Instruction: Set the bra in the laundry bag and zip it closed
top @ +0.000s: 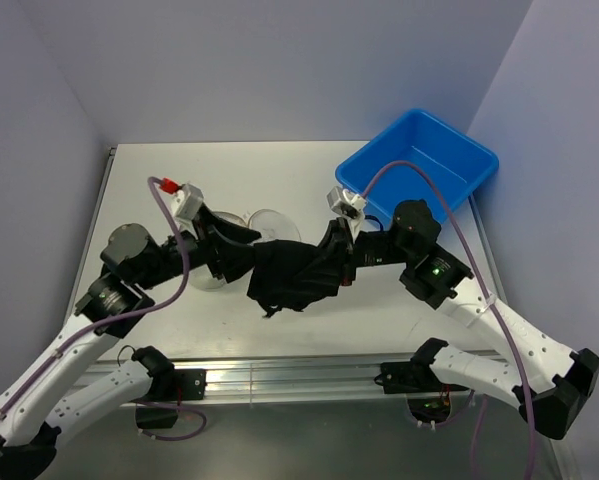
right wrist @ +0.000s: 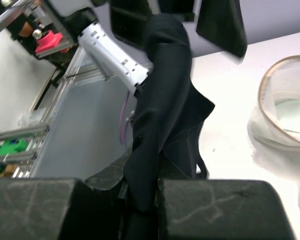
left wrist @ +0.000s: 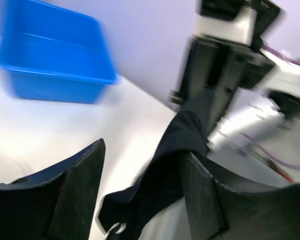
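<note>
The black bra (top: pixel 289 272) hangs stretched between my two grippers above the table's middle. My right gripper (top: pixel 331 252) is shut on its right end; in the right wrist view the cloth (right wrist: pixel 162 115) is pinched between the fingers (right wrist: pixel 142 197). My left gripper (top: pixel 241 258) is open at the bra's left end; in the left wrist view its jaws (left wrist: pixel 144 150) stand wide apart and the bra (left wrist: pixel 175 165) lies against the right finger (left wrist: pixel 205 200). The whitish mesh laundry bag (top: pixel 271 222) lies open behind the bra, and its tan rim shows in the right wrist view (right wrist: pixel 270 125).
A blue plastic bin (top: pixel 419 170) stands at the back right, also seen in the left wrist view (left wrist: pixel 54 55). Part of the mesh bag (top: pixel 211 280) lies under the left gripper. Walls enclose the table at the back and both sides.
</note>
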{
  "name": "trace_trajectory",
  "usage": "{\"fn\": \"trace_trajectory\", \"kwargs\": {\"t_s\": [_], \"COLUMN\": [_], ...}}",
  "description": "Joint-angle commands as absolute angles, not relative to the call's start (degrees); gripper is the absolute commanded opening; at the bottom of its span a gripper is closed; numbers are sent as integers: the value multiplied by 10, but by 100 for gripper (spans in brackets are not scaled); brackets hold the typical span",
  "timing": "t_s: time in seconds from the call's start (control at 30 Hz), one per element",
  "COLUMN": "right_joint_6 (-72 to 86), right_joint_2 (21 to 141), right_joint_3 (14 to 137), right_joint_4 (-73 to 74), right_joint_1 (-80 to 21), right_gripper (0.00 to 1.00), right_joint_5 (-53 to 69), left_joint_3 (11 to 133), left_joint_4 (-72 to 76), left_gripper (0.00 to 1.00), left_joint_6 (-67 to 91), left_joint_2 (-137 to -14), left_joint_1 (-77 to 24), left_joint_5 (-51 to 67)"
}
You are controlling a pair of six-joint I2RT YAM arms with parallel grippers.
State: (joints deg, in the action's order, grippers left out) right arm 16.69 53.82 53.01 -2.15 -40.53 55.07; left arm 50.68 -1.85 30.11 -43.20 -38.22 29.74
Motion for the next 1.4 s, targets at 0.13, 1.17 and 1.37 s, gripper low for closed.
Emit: {"fn": "trace_trajectory", "kwargs": {"t_s": [0.13,1.17,1.37], "right_joint_6": [223,279,295], "right_joint_2": [582,978,1036], "right_joint_3": [551,884,892], "right_joint_4": [-122,-301,-351], "right_joint_1": [-409,-409,-409], "right_gripper": [0,0,0], "right_joint_5": [500,439,458], "left_joint_3": [577,325,294], "left_joint_4": [-240,-104,-60], "left_gripper": [66,39,11], "left_joint_6": [246,450,458], "left_joint_2": [-385,-442,-445], "left_joint_1": [-381,-149,-132], "left_joint_5": [-172,-142,-125]}}
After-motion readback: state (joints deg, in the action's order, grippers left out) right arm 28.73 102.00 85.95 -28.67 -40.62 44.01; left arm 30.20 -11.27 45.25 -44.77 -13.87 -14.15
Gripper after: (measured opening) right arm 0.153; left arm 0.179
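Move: The laundry bag stands about 12 cm to the left of the left hand, 11 cm ahead and 27 cm below it; its round lid lies roughly 4 cm right, 19 cm ahead and 32 cm below. From the right hand the bag is some 24 cm left, 16 cm ahead and 25 cm below, the lid 9 cm left, 24 cm ahead and 30 cm down. The held bra's middle hangs 7 cm left, 4 cm back and 4 cm below. The left fingers, already opened around the bra, come free and go down to the bag's left rim, about 20 cm left and 20 cm down with 14 cm forward, swinging some 70 degrees counter-clockwise, tipping down and narrowing until they pinch the rim. The right hand keeps its grip on the bra and carries it about 20 cm forward and 15 cm left towards the bag, rising midway, then sinking nearly back to its starting height. ##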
